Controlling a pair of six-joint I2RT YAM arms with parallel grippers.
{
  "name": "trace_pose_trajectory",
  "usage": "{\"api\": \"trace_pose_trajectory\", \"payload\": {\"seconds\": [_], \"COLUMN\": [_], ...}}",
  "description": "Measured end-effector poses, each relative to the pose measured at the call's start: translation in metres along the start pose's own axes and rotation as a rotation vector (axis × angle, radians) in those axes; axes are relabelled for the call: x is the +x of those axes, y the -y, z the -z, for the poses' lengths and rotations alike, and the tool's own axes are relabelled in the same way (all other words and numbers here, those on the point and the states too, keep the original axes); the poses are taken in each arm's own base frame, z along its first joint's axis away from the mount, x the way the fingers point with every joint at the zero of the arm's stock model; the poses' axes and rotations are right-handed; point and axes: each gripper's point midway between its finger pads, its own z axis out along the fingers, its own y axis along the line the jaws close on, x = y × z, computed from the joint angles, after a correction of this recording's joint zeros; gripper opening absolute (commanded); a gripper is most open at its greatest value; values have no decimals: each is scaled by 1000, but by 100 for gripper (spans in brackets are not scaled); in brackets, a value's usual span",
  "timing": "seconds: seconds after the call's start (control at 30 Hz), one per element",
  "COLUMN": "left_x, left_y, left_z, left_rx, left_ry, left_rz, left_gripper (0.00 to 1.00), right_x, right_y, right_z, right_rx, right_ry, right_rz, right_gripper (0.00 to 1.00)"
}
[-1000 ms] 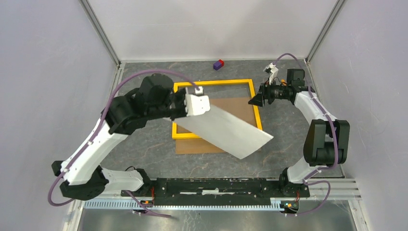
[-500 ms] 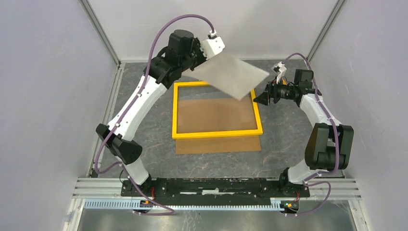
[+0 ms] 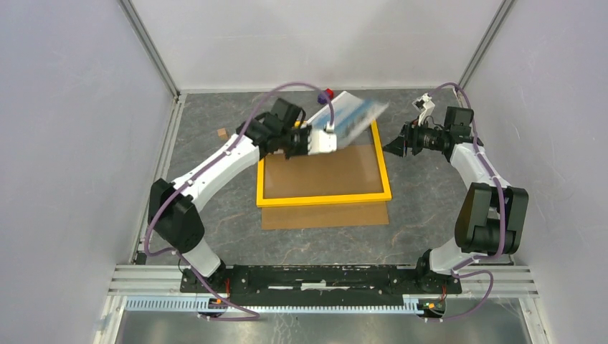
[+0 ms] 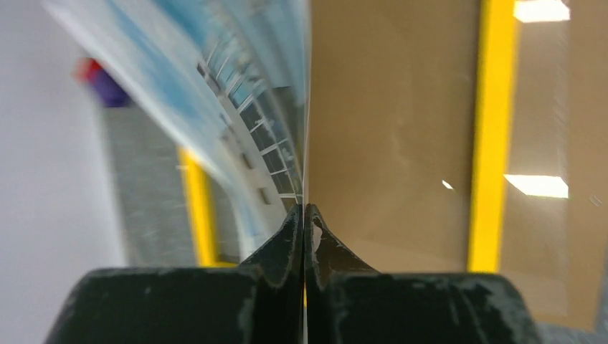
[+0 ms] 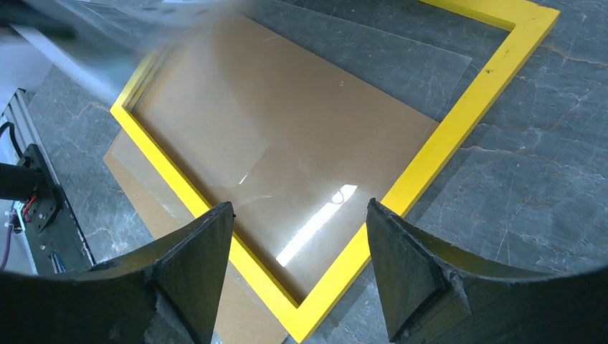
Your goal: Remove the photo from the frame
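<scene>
My left gripper [image 3: 328, 137] is shut on one edge of the photo [image 3: 356, 113], a blurred blue and white print held tilted in the air over the frame's far edge. In the left wrist view the pads [image 4: 292, 231] pinch the photo [image 4: 215, 107] edge-on, with its printed face to the left. The yellow frame [image 3: 323, 198] lies flat on a brown backing board [image 3: 323, 216] that sticks out at the near side. My right gripper [image 3: 399, 147] hovers open just right of the frame. Its view looks down between the open fingers [image 5: 300, 206] on the frame's corner [image 5: 430, 165].
A small purple and red block [image 3: 328, 93] sits near the back wall, partly behind the photo. A tiny brown piece [image 3: 223, 132] lies left of the frame. A clear pane [image 5: 401, 64] rests askew inside the frame. Metal posts and walls enclose the table.
The left arm has swung the photo from high over the frame, down and round to the far edge, now printed side showing. The right gripper has shifted slightly right and stayed open.
</scene>
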Motion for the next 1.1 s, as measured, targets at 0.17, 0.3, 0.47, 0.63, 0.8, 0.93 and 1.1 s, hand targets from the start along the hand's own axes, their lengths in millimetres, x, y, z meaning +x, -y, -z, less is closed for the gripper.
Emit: {"api": "trace_pose_trajectory", "payload": {"seconds": [0.17, 0.3, 0.47, 0.63, 0.8, 0.93, 1.1], "left_x": [57, 72, 72, 85, 88, 81, 85], "left_y": [85, 119, 124, 133, 132, 122, 114], "left_z": [-32, -40, -46, -47, -42, -36, -40], "left_rx": [249, 337, 353, 385, 390, 347, 316], "left_ry": [-89, -106, -89, -89, -87, -73, -112], "left_rz": [-77, -162, -259, -397, -522, -581, -559], "left_gripper": [2, 2, 2, 2, 2, 11, 66], "right_x": [2, 4, 10, 12, 16, 17, 19], "right_y": [4, 6, 9, 10, 11, 11, 12], "right_z": [0, -1, -3, -4, -5, -5, -6], "right_rx": [16, 17, 22, 23, 23, 23, 22], "right_ry": [-1, -6, -17, -22, -27, -29, -31], "right_rz": [-4, -11, -25, -31, -39, -41, -44], "right_gripper": [74, 74, 74, 74, 73, 73, 73]}}
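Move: The left gripper already holds one edge of the raised photo. The yellow frame's opening lies almost straight below it, its middle some 21 cm down. The brown backing board, sticking out under the near rail, is centred roughly 6 cm back from the hand and level with it sideways, and the red-purple block sits about 20 cm ahead and 1 cm right. From the right gripper the frame's middle is about 17 cm left, 1 cm back and 14 cm down. Bring the left gripper quickly down about 13 cm, drawing back some 6 cm and slightly left, so the photo lowers over the frame. Once low, hold near that height while turning the wrist about 30 degrees clockwise and rolling its left side up, then start opening the fingers to roughly half at the photo's near edge. Let the open, empty right gripper sink about 2 cm by the frame's right side. ##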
